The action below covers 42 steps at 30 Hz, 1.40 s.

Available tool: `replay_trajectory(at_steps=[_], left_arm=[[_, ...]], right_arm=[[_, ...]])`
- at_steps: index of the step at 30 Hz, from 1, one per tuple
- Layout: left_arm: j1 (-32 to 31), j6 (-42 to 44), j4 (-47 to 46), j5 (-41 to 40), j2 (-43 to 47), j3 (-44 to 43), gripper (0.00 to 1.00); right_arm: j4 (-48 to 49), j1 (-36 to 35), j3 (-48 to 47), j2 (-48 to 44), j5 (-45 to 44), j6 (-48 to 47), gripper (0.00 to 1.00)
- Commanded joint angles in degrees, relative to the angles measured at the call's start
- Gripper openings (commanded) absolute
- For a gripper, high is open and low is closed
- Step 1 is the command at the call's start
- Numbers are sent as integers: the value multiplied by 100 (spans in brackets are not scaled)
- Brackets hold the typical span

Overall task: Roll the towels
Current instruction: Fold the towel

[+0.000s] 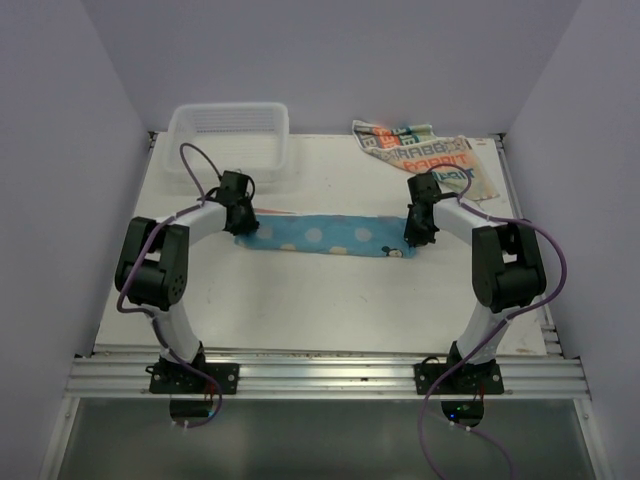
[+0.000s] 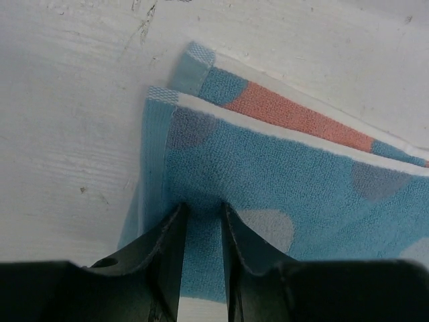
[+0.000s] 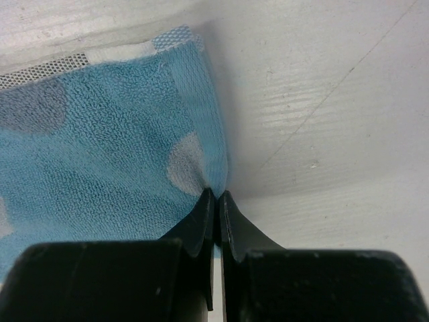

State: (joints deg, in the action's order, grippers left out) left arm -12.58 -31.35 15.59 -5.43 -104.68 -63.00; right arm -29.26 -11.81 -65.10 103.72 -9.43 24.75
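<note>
The light blue polka-dot towel point(image 1: 325, 237) lies folded into a long strip across the middle of the table. My left gripper point(image 1: 243, 218) is at its left end. In the left wrist view the left gripper point(image 2: 202, 208) has a ridge of the blue towel point(image 2: 301, 181) filling the gap between its fingers. The layer beneath shows an orange stripe point(image 2: 301, 117). My right gripper point(image 1: 415, 235) is at the strip's right end. There the right gripper point(image 3: 216, 193) has its jaws pressed together on the puckered edge of the blue towel point(image 3: 100, 154). The cream lettered towel point(image 1: 425, 150) lies crumpled at the back right.
A white slatted basket point(image 1: 228, 107) stands at the back left, just behind the left arm. The white table point(image 1: 330, 300) is walled on three sides, with a metal rail along its near edge where both arm bases are bolted.
</note>
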Motion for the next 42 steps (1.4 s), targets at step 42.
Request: replay_trajectory(at_steps=[42], left_arm=[[1,534,664,-336,2716,-327,56]], right_arm=[[-1644,65,-495,-1592,-1305,-1087,0]])
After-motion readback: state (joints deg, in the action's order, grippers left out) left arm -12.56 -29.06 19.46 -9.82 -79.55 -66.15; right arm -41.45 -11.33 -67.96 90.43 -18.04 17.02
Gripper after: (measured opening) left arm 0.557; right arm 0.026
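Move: The blue spotted towel lies folded into a long strip between my hands. Its left end is about 2 cm left of my left fingers and 1 cm below, level with them. The right end is in my right hand's closed fingers. The white basket stands some 25 cm ahead of my left hand and 4 cm left. The rabbit towel is about 24 cm ahead of my right hand and 3 cm to its right. My left fingers, part-open on the strip's left end, go a couple of centimetres forward, then about 3 cm back, before rising clear some 19 cm, tipping up about 25 degrees and opening wider. My right hand keeps its pinch on the other end, still at first, then draws it up 8 cm and 4 cm rightward, slightly back. ##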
